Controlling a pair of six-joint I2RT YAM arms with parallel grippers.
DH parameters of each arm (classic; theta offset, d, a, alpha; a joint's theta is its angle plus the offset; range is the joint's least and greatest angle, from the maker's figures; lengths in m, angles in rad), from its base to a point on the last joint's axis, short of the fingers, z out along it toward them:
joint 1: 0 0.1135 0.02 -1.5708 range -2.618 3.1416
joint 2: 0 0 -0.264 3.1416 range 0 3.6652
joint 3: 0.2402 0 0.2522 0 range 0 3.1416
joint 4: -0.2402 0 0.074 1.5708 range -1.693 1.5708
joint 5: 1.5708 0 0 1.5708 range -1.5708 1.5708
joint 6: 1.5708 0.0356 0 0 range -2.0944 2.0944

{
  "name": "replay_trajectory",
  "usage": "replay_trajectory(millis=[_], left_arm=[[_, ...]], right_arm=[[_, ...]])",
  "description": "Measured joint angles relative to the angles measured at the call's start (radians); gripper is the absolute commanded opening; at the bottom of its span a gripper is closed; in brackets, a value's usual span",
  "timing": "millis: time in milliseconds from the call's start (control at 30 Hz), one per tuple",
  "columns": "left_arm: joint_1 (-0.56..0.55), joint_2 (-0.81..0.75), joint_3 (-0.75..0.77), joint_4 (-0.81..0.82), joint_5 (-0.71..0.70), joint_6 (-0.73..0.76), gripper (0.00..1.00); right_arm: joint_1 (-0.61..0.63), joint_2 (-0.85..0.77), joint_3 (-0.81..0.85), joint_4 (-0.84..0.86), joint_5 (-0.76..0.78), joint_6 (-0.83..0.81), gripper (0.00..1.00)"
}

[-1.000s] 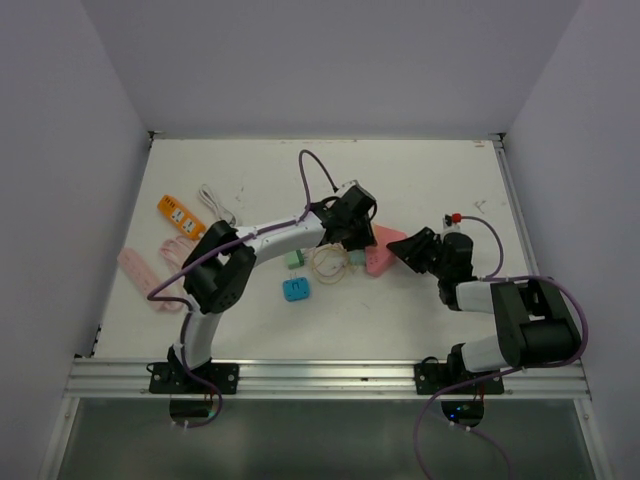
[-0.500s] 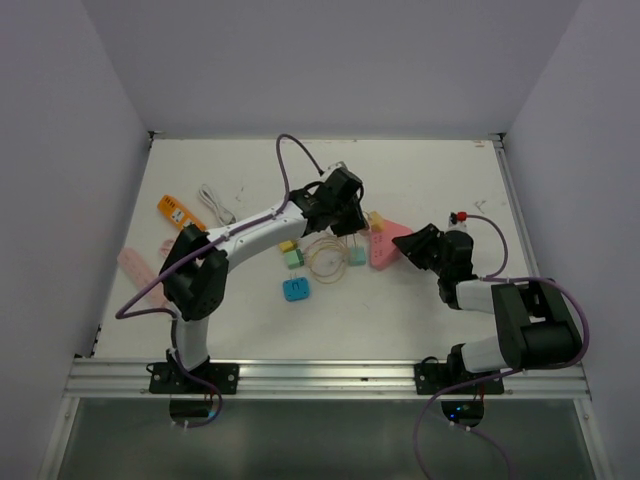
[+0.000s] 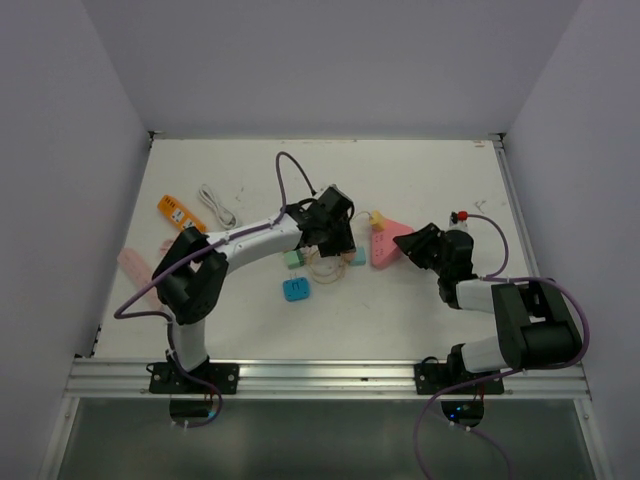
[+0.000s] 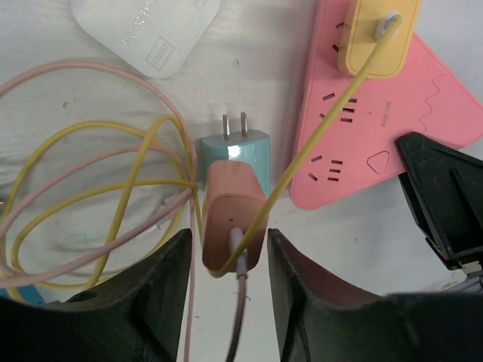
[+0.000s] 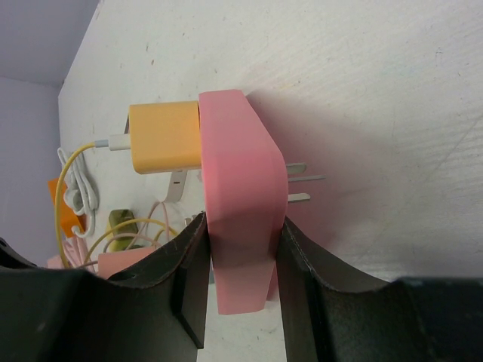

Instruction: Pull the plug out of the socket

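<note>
The pink triangular socket (image 4: 370, 128) (image 5: 240, 188) (image 3: 383, 243) lies on the white table. A yellow plug (image 4: 375, 34) (image 5: 162, 139) (image 3: 377, 220) sits in its far end, trailing a yellow cable. My right gripper (image 5: 241, 256) (image 3: 415, 248) is shut on the socket's right side. A salmon plug (image 4: 234, 219) with a pink cable lies out of the socket, propped against a teal plug (image 4: 234, 147) whose prongs are bare. My left gripper (image 4: 230, 264) (image 3: 335, 235) straddles the salmon plug, open, with a gap showing on each side.
Pink and yellow cable loops (image 4: 90, 173) lie left of the plugs, and a white adapter (image 4: 147, 26) sits beyond them. A blue adapter (image 3: 296, 289), a green one (image 3: 293, 259), an orange strip (image 3: 176, 212), a white cable (image 3: 215, 203) and a pink strip (image 3: 135, 265) lie to the left.
My left gripper has drawn back leftward from the pink socket, uncovering the yellow plug, and its jaws have loosened around the salmon plug. The right gripper still holds the socket.
</note>
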Motion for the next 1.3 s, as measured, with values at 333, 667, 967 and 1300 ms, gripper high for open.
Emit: replay_trajectory(millis=[333, 667, 967, 1300], left_arm=[[0.006, -0.105, -0.049, 0.016, -0.013, 0.026, 1.00], [0.028, -0.132, -0.013, 0.021, -0.032, 0.063, 1.00], [0.031, 0.041, 0.245, 0.008, -0.042, 0.118, 1.00], [0.031, 0.286, 0.483, -0.057, -0.051, 0.148, 0.93]], right_arm=[[0.000, 0.000, 0.002, 0.000, 0.000, -0.004, 0.00], [-0.005, 0.009, 0.005, 0.010, -0.013, -0.011, 0.00], [-0.007, 0.017, 0.010, 0.015, -0.023, -0.023, 0.00], [-0.008, 0.027, 0.013, 0.027, -0.027, -0.027, 0.00]])
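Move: Still holding the pink plug, the left hand has the yellow plug, upright in the pink socket, about 9 cm ahead and 7 cm right, barely lower. The socket's middle is 2 cm ahead, 9 cm right; the teal plug 2 cm right, level fore and aft; the white adapter 7 cm straight ahead, on the table. From the right hand, gripping the socket, the yellow plug is 5 cm ahead and 5 cm left. Left fingers release the pink plug; hand rises nearly 8 cm, arcs 9 forward and right, dipping towards yellow plug. ##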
